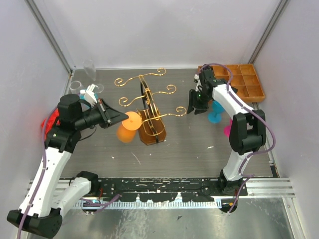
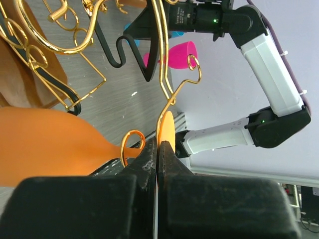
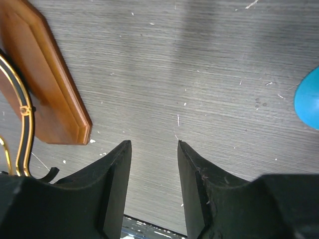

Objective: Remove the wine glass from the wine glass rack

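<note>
The gold wire wine glass rack (image 1: 149,94) stands on its brown wooden base (image 1: 152,130) mid-table. An orange wine glass (image 1: 125,133) hangs at its near-left arm, foot (image 1: 132,121) towards the rack. My left gripper (image 1: 121,118) is shut on the edge of that foot (image 2: 166,130). In the left wrist view the stem (image 2: 115,152) passes through a gold scroll loop (image 2: 133,145) and the bowl (image 2: 45,144) lies to the left. My right gripper (image 1: 192,106) is open and empty, right of the rack; its view (image 3: 153,144) shows bare table and the base (image 3: 47,84).
A compartmented wooden tray (image 1: 245,82) sits at the back right. A blue glass (image 1: 216,112) and a pink glass (image 1: 228,131) stand under the right arm. Clear glasses (image 1: 89,70) stand at the back left, and a red crumpled thing is by the left arm.
</note>
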Controlling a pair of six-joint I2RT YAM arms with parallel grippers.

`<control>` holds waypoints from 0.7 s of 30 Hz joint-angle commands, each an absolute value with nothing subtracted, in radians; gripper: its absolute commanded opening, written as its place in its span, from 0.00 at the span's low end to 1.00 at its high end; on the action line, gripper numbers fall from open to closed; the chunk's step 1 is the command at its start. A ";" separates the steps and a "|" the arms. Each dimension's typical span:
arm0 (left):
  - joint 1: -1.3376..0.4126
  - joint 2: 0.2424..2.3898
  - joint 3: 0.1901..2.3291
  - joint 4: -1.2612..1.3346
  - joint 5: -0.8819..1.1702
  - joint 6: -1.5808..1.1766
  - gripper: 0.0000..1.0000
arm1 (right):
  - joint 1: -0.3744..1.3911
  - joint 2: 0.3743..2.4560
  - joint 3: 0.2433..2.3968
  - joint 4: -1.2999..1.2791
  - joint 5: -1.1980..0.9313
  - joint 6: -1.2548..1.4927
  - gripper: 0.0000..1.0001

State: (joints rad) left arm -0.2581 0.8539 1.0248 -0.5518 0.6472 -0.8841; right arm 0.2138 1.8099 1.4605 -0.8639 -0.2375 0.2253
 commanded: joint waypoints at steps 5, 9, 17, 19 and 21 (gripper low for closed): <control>-0.258 0.776 1.086 -0.682 0.637 -0.830 0.00 | 0.204 1.728 1.503 -0.887 -0.221 0.234 0.48; -0.258 0.744 1.005 -0.539 0.717 -0.951 0.00 | 0.201 1.716 1.524 -0.897 -0.212 0.239 0.48; -0.258 0.754 0.859 -0.166 0.745 -1.144 0.00 | 0.197 1.690 1.606 -0.934 -0.219 0.239 0.49; -0.259 0.775 0.845 -0.033 0.744 -1.176 0.00 | 0.197 1.675 1.621 -0.944 -0.217 0.235 0.49; -0.258 0.802 0.853 0.047 0.745 -1.187 0.00 | 0.197 1.654 1.637 -0.952 -0.219 0.233 0.49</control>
State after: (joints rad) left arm -0.2581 0.7738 0.8478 -0.2481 0.7090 -1.1072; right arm 0.2005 1.7432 1.5684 -0.9260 -0.2195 0.2382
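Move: My left hand already has the orange glass's foot by the rim; the glass hangs upside down, its middle about 8 cm below my left hand, 2 cm back and 1 cm to the right. The rack scroll around its stem is some 4 cm right, 1 cm back and 2 cm down; the rack base is about 12 cm right, 5 cm ahead and 29 cm down. From my right hand the orange glass is roughly 30 cm left, 16 cm back and 12 cm higher. Keeping my left fingers shut on the orange foot, I draw it back about 2.5 cm and slightly up, then swing forward again, easing right and dipping before a last small lift, while my fingers tip upward some 10 degrees, working the foot away from the scroll. My empty, half-open right hand rises about 5 cm clear of the table. ##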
